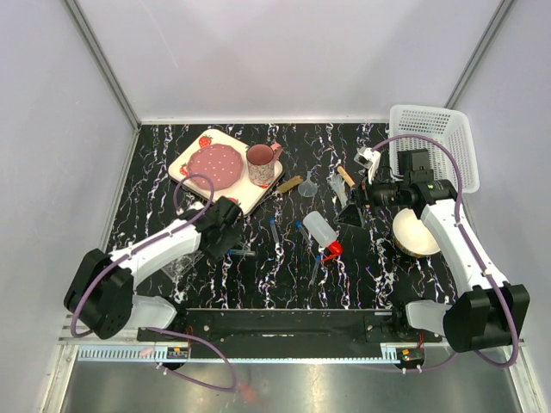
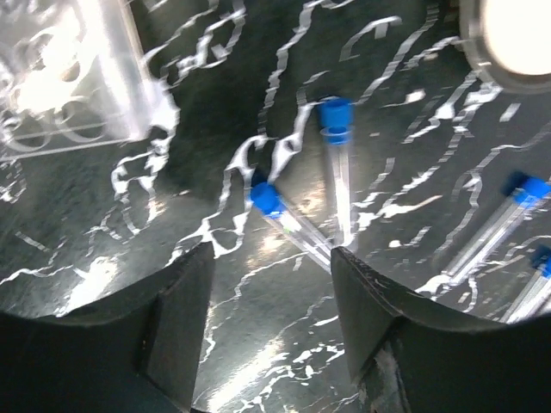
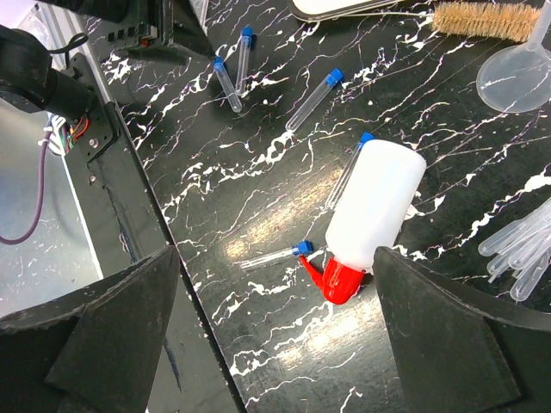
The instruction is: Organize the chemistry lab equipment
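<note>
Several clear blue-capped tubes lie loose on the black marbled table. Two of them (image 2: 267,200) (image 2: 336,120) cross just beyond my left gripper (image 2: 274,252), which hangs low over the table. Its jaws stand apart with only bare table between them. The clear tube rack (image 2: 69,77) lies off to its left. My right gripper (image 3: 275,258) is wide open and hovers high above the red-capped squeeze bottle (image 3: 379,198), which lies on its side, and two tubes. A clear funnel (image 3: 516,77), droppers (image 3: 516,249) and a brush (image 3: 482,21) lie further away.
A strawberry-print tray (image 1: 191,153) with a pink plate and a mug (image 1: 261,163) stands at the back left. A white basket (image 1: 430,142) stands at the back right, with a cream bowl (image 1: 417,232) in front of it under the right arm.
</note>
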{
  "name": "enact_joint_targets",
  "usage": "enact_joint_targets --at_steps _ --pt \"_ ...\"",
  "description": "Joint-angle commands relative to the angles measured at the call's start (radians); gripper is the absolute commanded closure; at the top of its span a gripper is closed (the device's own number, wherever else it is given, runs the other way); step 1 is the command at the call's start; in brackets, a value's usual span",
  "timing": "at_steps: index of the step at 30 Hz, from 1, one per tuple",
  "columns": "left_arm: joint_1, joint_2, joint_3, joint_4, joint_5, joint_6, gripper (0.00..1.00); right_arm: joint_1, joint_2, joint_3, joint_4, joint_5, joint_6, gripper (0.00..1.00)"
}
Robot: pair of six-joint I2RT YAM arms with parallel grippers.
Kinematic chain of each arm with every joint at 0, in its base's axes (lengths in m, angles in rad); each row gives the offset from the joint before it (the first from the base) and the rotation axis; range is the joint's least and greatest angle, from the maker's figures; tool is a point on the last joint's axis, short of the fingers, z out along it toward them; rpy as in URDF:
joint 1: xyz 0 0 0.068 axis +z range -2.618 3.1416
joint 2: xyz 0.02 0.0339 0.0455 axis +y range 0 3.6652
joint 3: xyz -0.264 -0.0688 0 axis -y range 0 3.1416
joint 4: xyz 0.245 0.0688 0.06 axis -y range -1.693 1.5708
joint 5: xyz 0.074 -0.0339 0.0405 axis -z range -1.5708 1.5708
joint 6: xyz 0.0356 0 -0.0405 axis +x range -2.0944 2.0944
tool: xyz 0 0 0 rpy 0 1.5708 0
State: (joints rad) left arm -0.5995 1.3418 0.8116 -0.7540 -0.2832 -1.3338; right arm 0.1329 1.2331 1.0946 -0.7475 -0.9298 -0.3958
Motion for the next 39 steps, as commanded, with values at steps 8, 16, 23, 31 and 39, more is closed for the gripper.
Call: enact_joint_targets --at_steps 8,16,23,31,39 --pt "0.023 0.006 -0.029 0.039 0.035 -0.105 0.44 0.002 -0.038 -0.002 0.036 -0.027 0.017 0.0" --pt "0.05 0.106 0.008 0.097 0.068 -0.044 0.5 0.002 -0.047 -0.009 0.034 -0.023 0.018 0.0" --pt "0.053 0.151 0.008 0.111 0.102 -0.024 0.54 0.004 -0.049 -0.012 0.036 -0.02 0.02 0.0" --pt "0.053 0.168 -0.049 0.124 0.141 -0.005 0.66 0.002 -0.047 -0.009 0.036 -0.021 0.02 0.0" --pt "0.052 0.109 -0.107 0.122 0.159 0.077 0.84 0.002 -0.058 -0.002 0.03 -0.026 0.025 0.0"
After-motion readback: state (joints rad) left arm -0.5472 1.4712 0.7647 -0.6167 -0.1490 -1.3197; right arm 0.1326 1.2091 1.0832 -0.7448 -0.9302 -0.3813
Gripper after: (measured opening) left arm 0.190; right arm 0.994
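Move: The near test tube lies below the left fingers, its middle roughly 2 cm to their right, level front to back and some 5 cm down. At that same height, the far test tube is about 3 cm ahead and 1 cm right, the middle test tube about 5 cm ahead and 12 cm right, and the plastic box about 13 cm left and 2 cm back. From the right hand, the near tube is about 28 cm left, 4 cm back and 21 cm below. The near blue-capped test tube is pinched just below its cap by the left fingers, which start well apart and close on it. The left hand first slips back about 2 cm and slightly left, then swings forward and right again, sinking about 4 cm in all, before the fingers do most of their closing. ##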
